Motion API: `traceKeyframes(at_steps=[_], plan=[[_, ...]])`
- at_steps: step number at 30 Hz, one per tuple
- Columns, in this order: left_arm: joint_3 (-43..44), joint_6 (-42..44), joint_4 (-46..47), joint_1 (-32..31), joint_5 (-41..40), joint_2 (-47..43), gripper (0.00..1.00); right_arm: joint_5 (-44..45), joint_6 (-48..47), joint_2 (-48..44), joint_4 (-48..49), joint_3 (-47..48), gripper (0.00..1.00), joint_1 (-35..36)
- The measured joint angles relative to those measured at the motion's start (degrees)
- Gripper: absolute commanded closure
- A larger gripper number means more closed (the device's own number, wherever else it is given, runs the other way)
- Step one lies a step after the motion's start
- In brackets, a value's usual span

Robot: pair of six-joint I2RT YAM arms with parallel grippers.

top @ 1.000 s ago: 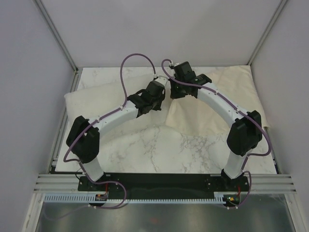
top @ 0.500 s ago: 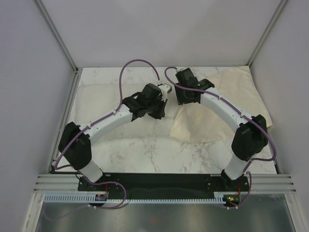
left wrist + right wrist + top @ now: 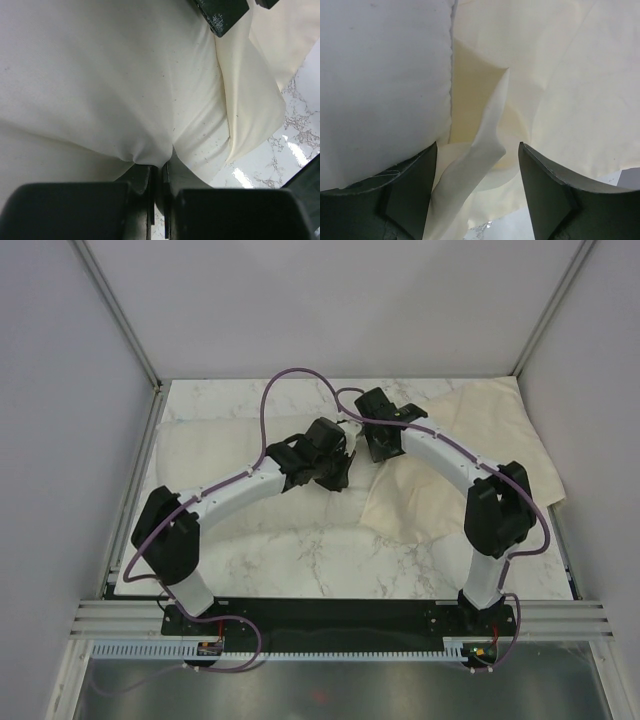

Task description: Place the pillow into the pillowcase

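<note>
The pillow (image 3: 210, 445), plump and off-white, lies on the left half of the table. The cream pillowcase (image 3: 500, 420) lies wrinkled on the right half. My left gripper (image 3: 340, 468) is at the pillow's right end. In the left wrist view my left gripper (image 3: 161, 167) is shut on a pinch of the pillow's (image 3: 100, 75) cover, with the pillowcase (image 3: 250, 100) just to the right. My right gripper (image 3: 372, 452) is close beside it. In the right wrist view my right gripper (image 3: 477, 145) is open, with a raised fold of the pillowcase (image 3: 490, 135) between the fingers and the pillow (image 3: 380, 75) against the left finger.
The marble table (image 3: 320, 550) is walled by grey panels at the back and both sides. The pillowcase's right edge reaches the table's right rim (image 3: 555, 495). Purple cables (image 3: 290, 380) loop above both wrists.
The right gripper has come down and toward the near left, to the pillowcase edge beside the left gripper. The left gripper has shifted slightly right with the pillow in its grip.
</note>
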Motion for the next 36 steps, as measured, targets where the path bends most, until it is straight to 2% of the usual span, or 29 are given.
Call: traceKeyframes(at_steps=[2,5,6,7,8,16,18,19,20,23,26,31,36], plan=[[0.04,-0.31,0.04,0.00,-0.02,0.22,0.98,1.01,-0.04,0.90,-0.07,0.33,0.35,-0.07],[0.24,-0.83,-0.15,0.00,0.04,0.59,0.98,2.12,-0.17,2.73,0.81,0.74,0.66,-0.55],[0.24,-0.94,-0.35,0.00,0.17,0.68,0.98,2.36,0.07,3.58,1.38,0.96,0.89,-0.98],[0.24,-1.03,-0.50,0.00,0.42,0.74,0.98,2.40,0.04,4.46,2.01,1.18,0.96,-1.51],[0.28,-1.03,-0.52,-0.02,0.68,0.79,0.98,2.49,0.35,5.35,2.49,1.46,1.00,-2.14],[1.07,-0.98,-0.90,-0.42,1.33,0.87,0.98,2.58,1.05,6.25,5.29,2.32,1.00,-3.34],[1.92,-0.98,-2.10,-0.42,1.51,0.87,0.93,2.93,1.36,4.28,6.93,2.27,1.00,-3.02],[2.73,-0.98,-3.19,-0.42,1.42,0.87,0.88,2.97,1.53,3.10,7.72,2.25,1.00,-2.97],[3.65,-1.01,-4.48,-0.46,0.74,0.87,0.70,2.97,1.68,2.12,8.33,2.23,1.00,-2.95],[7.82,-1.64,-10.49,-0.90,-2.51,0.85,0.43,2.99,2.38,-1.01,10.36,2.19,1.00,-2.99],[12.26,-2.32,-16.74,-1.73,-6.29,0.83,0.34,2.91,2.97,-2.54,12.74,1.42,1.00,-3.06],[25.14,-2.36,-26.75,-2.05,-11.65,2.54,0.34,2.16,4.46,-3.69,16.22,-2.75,1.00,-3.26],[45.81,-2.29,-29.59,1.75,-13.14,12.13,0.36,0.28,6.62,-4.52,19.39,-6.14,1.00,-3.37]])
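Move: The pillowcase's raised lip, which the open right fingers straddle, lies about 3 cm ahead, 2 cm right and 3 cm below the right hand. The pillow's middle is some 25 cm left of that hand, about 4 cm nearer the base and 9 cm below it. From the left hand, closed on a gather of cloth at the pillow's right end, the lip is roughly 10 cm right, 8 cm ahead and 3 cm lower; the pillow's middle is about 16 cm left, 2 cm ahead and 8 cm below. The right fingers pinch shut on the pillowcase lip beside the pillow's seam after dipping about 3 cm down, forward and slightly right; keeping shut, the hand then rises roughly 8 cm with a little forward travel, tilts its fingertips outward, and settles back about 2 cm. The left hand first holds the pillow cloth nearly still, then opens, lets go, rises about 14 cm and swings forward some 7 cm over the pillow. ##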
